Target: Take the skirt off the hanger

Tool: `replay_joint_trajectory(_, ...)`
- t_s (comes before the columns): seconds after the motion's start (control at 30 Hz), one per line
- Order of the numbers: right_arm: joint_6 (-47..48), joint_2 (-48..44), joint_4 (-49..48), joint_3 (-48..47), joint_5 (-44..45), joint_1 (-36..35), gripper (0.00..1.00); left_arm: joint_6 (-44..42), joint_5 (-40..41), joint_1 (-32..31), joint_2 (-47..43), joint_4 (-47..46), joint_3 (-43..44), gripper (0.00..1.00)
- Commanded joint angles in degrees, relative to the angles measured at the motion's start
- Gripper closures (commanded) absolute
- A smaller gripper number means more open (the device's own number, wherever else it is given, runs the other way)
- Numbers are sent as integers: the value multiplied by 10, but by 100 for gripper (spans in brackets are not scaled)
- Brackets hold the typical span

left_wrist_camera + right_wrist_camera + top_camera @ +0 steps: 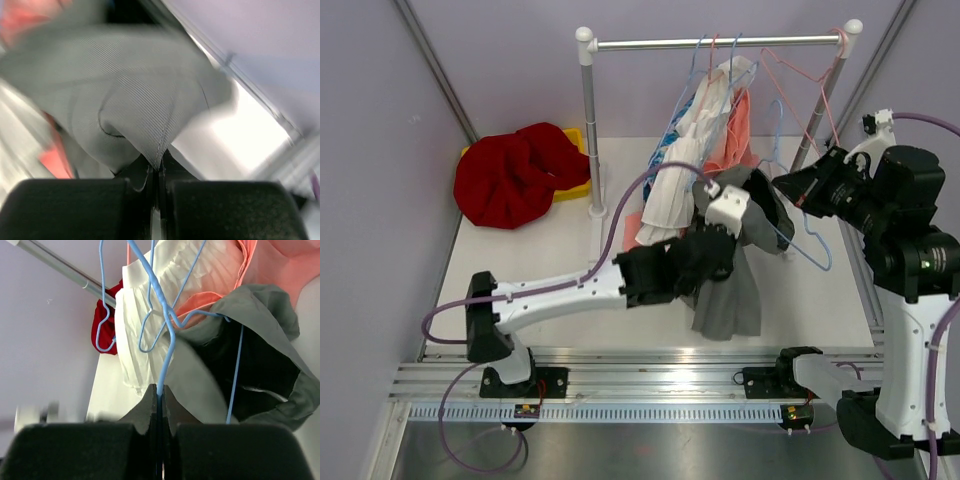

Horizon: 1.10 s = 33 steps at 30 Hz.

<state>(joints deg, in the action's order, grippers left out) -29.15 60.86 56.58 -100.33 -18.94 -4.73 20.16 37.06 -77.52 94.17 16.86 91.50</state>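
Note:
The grey skirt (728,295) hangs partly draped off a light-blue wire hanger (813,250) below the clothes rail. My left gripper (718,252) is shut on a fold of the skirt; in the left wrist view the grey ribbed fabric (140,100) runs down into the closed jaws of the gripper (159,169). My right gripper (782,187) is shut on the blue hanger's wire. In the right wrist view the hanger (167,325) rises from between the closed tips of the gripper (160,390), and the skirt (270,320) still hangs over one of its arms.
A white rack (588,120) with a metal rail (720,43) holds a white pleated garment (675,190), a pink garment (735,135) and several pink and blue hangers (800,75). A red cloth (520,170) fills a yellow bin (582,140) at back left.

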Motion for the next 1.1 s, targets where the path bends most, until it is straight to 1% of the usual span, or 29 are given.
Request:
replay_joint_trajectory(0.0, -8, -39, 5, -9, 3, 1, 100, 1, -56, 88, 59, 65, 123, 100)
replay_joint_trajectory(0.07, -6, -36, 20, -34, 12, 0, 100, -2, -61, 96, 83, 89, 153, 100)
replay_joint_trajectory(0.1, -3, -30, 33, -62, 15, 1, 100, 0, -57, 97, 94, 110, 160, 100)
replay_joint_trajectory(0.17, 1, -22, 42, -93, 37, 1, 100, 11, -68, 95, 90, 119, 138, 100)
replay_joint_trajectory(0.2, 2, -9, 47, -121, 45, 1, 100, 27, -71, 89, 70, 113, 115, 100)
replay_joint_trajectory(0.23, 2, 0, 49, -138, 57, 0, 100, 31, -70, 84, 56, 104, 64, 100)
replay_joint_trajectory(0.3, 2, 30, 53, -186, 62, 1, 100, 59, -63, 70, 25, 93, 9, 100)
replay_joint_trajectory(0.33, 1, 41, 53, -201, 70, 1, 100, 71, -60, 64, -4, 92, -15, 100)
replay_joint_trajectory(0.37, 3, 51, 48, -213, 72, 1, 100, 83, -59, 58, -20, 91, -65, 100)
replay_joint_trajectory(0.4, 6, 75, 46, -237, 74, 1, 100, 101, -50, 34, -36, 95, -85, 100)
replay_joint_trajectory(0.43, 13, 87, 45, -248, 84, 1, 100, 106, -38, 15, -71, 96, -110, 100)
replay_joint_trajectory(0.47, 16, 100, 43, -269, 88, 1, 100, 110, -7, -29, -86, 97, -142, 100)
replay_joint_trajectory(0.57, 32, 151, 47, -313, 119, 1, 100, 161, 37, -89, -132, 151, -171, 100)
replay_joint_trajectory(0.6, 35, 172, 45, -337, 126, 1, 100, 209, 60, -119, -141, 201, -179, 100)
replay_joint_trajectory(0.63, 38, 181, 41, -345, 137, 1, 100, 234, 72, -133, -150, 226, -183, 100)
replay_joint_trajectory(0.67, 39, 188, 24, -347, 140, 1, 100, 277, 98, -164, -168, 272, -187, 100)
replay_joint_trajectory(0.77, 35, 206, -17, -326, 141, 1, 100, 348, 150, -215, -195, 353, -184, 100)
replay_joint_trajectory(0.8, 34, 214, -25, -321, 141, 1, 100, 394, 158, -224, -212, 407, -180, 100)
replay_joint_trajectory(0.87, 35, 223, -44, -312, 143, 2, 100, 449, 181, -236, -233, 478, -181, 100)
replay_joint_trajectory(0.93, 40, 237, -54, -306, 149, 1, 100, 465, 196, -236, -264, 506, -199, 100)
replay_joint_trajectory(0.97, 41, 241, -65, -302, 152, 2, 100, 475, 215, -234, -271, 537, -199, 100)
replay_joint_trajectory(1.0, 47, 249, -68, -300, 153, 1, 100, 478, 224, -234, -282, 554, -194, 100)
replay_joint_trajectory(1.03, 51, 254, -73, -299, 154, 1, 100, 478, 235, -234, -284, 569, -173, 100)
replay_joint_trajectory(1.07, 54, 259, -76, -298, 154, 1, 100, 476, 257, -231, -286, 603, -160, 100)
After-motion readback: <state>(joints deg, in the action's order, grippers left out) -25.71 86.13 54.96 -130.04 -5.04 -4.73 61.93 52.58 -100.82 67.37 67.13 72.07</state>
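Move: The left hand holds the grey skirt, still partly on the blue hanger; from this hand the yellow bin under the red skirt lies roughly 25 cm ahead, 45 cm left and 28 cm below. The hanger's middle is about 6 cm ahead, 6 cm right and 8 cm higher; the white garment hangs 12 cm ahead, 8 cm left, 5 cm up. From the right hand, holding the hanger, the rail's free stretch is some 17 cm ahead, 5 cm right, 12 cm up, the pink hanger 15 cm ahead, 6 cm right, 3 cm up. Forward about 9 cm first, then sweeping back and down past its start and off to the left, the left hand drags the skirt clear of the blue hanger, tipping its fingers down and keeping its pinch. The right hand keeps the hanger, easing back and rising, then reaching forward some 16 cm towards the rail and sinking slightly, with a small clockwise turn. ##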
